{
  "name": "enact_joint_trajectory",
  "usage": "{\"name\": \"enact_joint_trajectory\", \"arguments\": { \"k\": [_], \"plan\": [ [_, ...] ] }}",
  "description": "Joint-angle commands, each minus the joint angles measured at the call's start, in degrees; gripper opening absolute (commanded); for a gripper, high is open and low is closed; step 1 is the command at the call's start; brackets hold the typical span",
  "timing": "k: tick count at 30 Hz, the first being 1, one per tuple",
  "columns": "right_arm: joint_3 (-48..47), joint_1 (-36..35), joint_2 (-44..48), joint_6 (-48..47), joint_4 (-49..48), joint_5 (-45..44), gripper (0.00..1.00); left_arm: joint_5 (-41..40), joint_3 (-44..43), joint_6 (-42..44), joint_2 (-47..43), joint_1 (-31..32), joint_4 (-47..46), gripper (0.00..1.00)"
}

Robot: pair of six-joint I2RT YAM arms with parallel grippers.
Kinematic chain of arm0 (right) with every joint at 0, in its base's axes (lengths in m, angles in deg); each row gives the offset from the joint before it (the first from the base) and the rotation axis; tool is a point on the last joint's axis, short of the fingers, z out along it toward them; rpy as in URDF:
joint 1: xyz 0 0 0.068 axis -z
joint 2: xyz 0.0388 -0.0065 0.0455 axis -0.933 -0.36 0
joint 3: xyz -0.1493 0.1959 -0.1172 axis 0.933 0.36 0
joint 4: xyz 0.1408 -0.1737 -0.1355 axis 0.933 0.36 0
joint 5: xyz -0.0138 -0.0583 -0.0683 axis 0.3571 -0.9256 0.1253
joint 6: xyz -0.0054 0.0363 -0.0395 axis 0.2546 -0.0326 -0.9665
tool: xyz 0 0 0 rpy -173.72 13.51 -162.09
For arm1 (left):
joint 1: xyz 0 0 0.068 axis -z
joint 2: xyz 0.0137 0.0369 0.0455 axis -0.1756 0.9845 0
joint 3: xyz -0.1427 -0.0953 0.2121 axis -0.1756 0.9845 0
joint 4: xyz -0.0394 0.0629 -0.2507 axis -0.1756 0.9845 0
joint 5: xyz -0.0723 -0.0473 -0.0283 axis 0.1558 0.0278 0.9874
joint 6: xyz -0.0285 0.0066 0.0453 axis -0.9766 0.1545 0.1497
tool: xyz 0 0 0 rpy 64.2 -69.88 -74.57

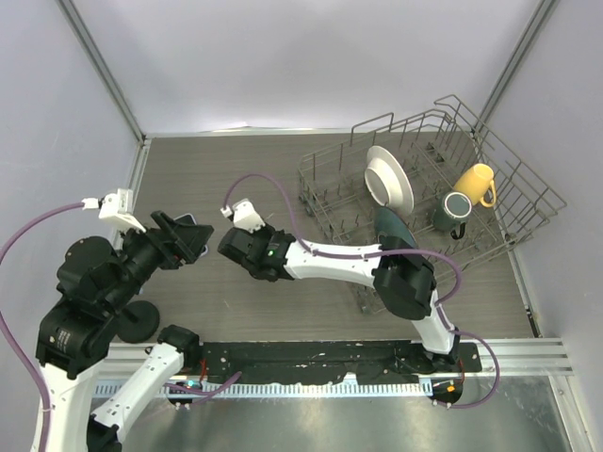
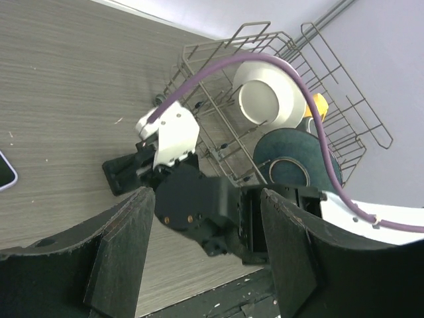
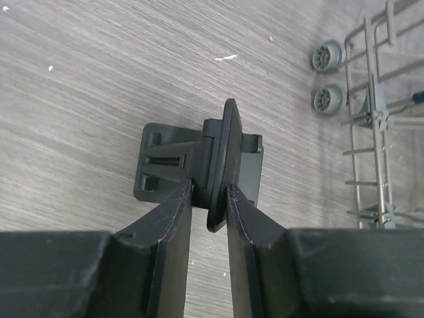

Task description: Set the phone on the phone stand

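The phone stand (image 3: 218, 156) is a black piece held above the wood table, with a rectangular clamp part and a thin plate seen edge-on. My right gripper (image 3: 210, 192) is shut on it, one finger against each side of the plate. The left wrist view shows the phone stand (image 2: 122, 173) at the tips of the right gripper (image 2: 142, 165). Only a corner of the phone (image 2: 5, 173), black with a pale rim, shows at the left edge; from above the phone (image 1: 187, 220) peeks out beyond my left gripper (image 1: 193, 240). That left gripper (image 2: 204, 199) is open and holds nothing.
A wire dish rack (image 1: 528, 202) fills the back right, holding a white plate (image 1: 388, 179), a dark green plate (image 1: 394, 226), a green mug (image 1: 452, 212) and a yellow mug (image 1: 476, 184). Its wheels (image 3: 328, 56) are close to the stand. A black rail (image 1: 330, 358) runs along the near edge.
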Motion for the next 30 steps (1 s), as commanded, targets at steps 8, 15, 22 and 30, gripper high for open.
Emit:
{"name": "enact_joint_trajectory", "arguments": {
  "k": [8, 15, 22, 30],
  "plan": [
    [22.04, -11.16, 15.43, -36.8, -45.19, 25.2, 0.0, -2.52, -12.69, 3.35, 1.42, 0.01, 2.28, 0.69],
    [15.64, -11.52, 8.24, -43.56, -46.09, 43.93, 0.01, -2.52, -14.98, 2.47, 1.24, 0.1, 2.71, 0.69],
    [4.49, -11.6, 1.73, -49.01, -37.3, 52.56, 0.0, -2.43, -15.07, 3.0, 0.98, 0.01, 4.12, 0.7],
    [-4.49, -11.52, -3.38, -54.12, -25.0, 57.05, 0.0, -2.52, -13.23, 2.65, 0.54, 0.01, 4.12, 0.7]
  ]
}}
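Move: The folding phone stand is already gripped in the right hand. The round-based stand lies about 29 cm to the left of that hand and 18 cm back, roughly 10 cm lower at its base. The loose phone is about 17 cm left and 5 cm ahead of the right hand; the dish rack's leftmost corner is some 12 cm ahead and 12 cm right. From the left hand, the round base is about 24 cm left, 5 cm back and 35 cm below. Keep the right fingers closed on the folding stand and swing it back and left, about 18 cm each way, to the near side of the round base, turning the hand some 80 degrees counter-clockwise; let it rise slightly on the way and sink again as it slows. Meanwhile lift the left gripper about 7 cm with a small draw back, fingers open. ##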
